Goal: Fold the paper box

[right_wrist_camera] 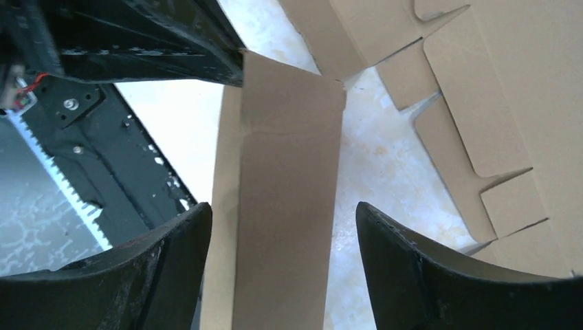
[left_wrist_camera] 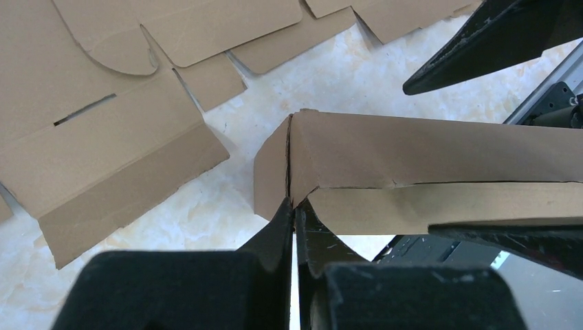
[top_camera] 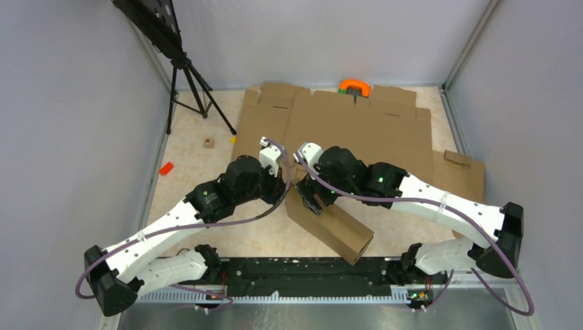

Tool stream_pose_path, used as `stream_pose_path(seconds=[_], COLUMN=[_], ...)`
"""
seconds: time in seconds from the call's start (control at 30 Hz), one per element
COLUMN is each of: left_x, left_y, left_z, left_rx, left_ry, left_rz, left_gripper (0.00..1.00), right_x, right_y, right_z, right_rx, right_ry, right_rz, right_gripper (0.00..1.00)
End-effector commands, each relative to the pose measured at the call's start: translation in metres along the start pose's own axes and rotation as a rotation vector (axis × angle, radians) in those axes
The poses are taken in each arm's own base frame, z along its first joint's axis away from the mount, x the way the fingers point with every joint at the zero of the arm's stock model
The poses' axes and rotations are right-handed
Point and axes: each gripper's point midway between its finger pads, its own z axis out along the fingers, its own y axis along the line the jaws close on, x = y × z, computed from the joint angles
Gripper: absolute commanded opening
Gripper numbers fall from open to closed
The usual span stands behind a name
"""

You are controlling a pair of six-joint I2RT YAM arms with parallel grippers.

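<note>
The paper box [top_camera: 333,227] is a long, narrow, folded brown cardboard piece, lying slantwise just in front of the arm bases. My left gripper [top_camera: 287,192] is shut on its upper-left end. In the left wrist view the fingertips [left_wrist_camera: 284,214] pinch the bottom of the end corner of the box [left_wrist_camera: 426,155]. My right gripper [top_camera: 313,199] is open and straddles the box a little further along. In the right wrist view the box [right_wrist_camera: 289,206] runs between the spread fingers [right_wrist_camera: 385,240] without touching either one.
Wide flat cardboard blanks [top_camera: 357,130] cover the back of the table, with another [top_camera: 457,172] at the right. An orange clamp [top_camera: 354,86] sits at the far edge and a tripod [top_camera: 185,75] stands at the back left. A small wooden block [top_camera: 208,143] and a red piece [top_camera: 166,168] lie at the left.
</note>
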Motion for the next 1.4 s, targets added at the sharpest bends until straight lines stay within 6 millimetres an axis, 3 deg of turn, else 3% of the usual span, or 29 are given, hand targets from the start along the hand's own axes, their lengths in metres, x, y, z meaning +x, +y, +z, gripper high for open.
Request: stream_pose_path(seconds=[0.0,0.1,0.27,0.4,0.53,0.63,0.7,0.8,1.07,1.37], left_x=[0.020,0.021,0.020,0.016,0.016,0.015,0.014,0.009,-0.007,-0.014], left_y=[0.003,0.003,0.004,0.002,0.000,-0.001,0.000,-0.001,-0.007,-0.010], left_z=[0.004,0.005,0.004,0.004,0.005,0.006,0.007,0.006,-0.005,-0.031], left_rx=[-0.004,-0.005,-0.009,-0.004,0.000,0.001,-0.004,-0.005,0.005,-0.021], left_ry=[0.069,0.074,0.073,0.065,0.072,0.070,0.064,0.053,0.025,0.076], left_rz=[-0.016,-0.015,-0.016,-0.018,-0.031,-0.039,-0.042,-0.047,-0.074,-0.104], left_gripper=[0.00,0.00,0.00,0.00,0.00,0.01,0.17,0.29,0.51,0.56], right_x=[-0.033,-0.051,-0.077,-0.086,-0.067,-0.045,-0.034,-0.024,-0.006,0.002], right_y=[0.017,0.016,0.007,0.005,0.010,0.009,0.013,0.013,-0.002,-0.009], right_z=[-0.021,-0.035,-0.049,-0.044,-0.024,-0.009,-0.002,0.004,0.011,0.014], right_rx=[-0.117,-0.183,-0.202,-0.216,-0.245,-0.235,-0.258,-0.260,-0.220,-0.223], right_ry=[-0.096,-0.174,-0.275,-0.292,-0.208,-0.138,-0.115,-0.095,-0.069,-0.064], right_rz=[0.044,0.106,0.177,0.226,0.254,0.282,0.299,0.320,0.356,0.369], right_gripper=[0.77,0.78,0.66,0.19,0.00,0.00,0.00,0.00,0.00,0.00])
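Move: The box's far upper edge lies about 2 cm ahead of the right hand and 1 cm left, level with its wide-open fingers; the box's left end is some 7 cm left and 3 cm ahead, and the middle of the flat cardboard roughly 22 cm ahead, 12 cm right and 15 cm lower. The left hand's shut fingertips are already at the corner of that left end, about 1 cm above it. Right hand lifts 6 cm, shuts, then descends to the box's far upper edge; left half-opens off the end corner. ##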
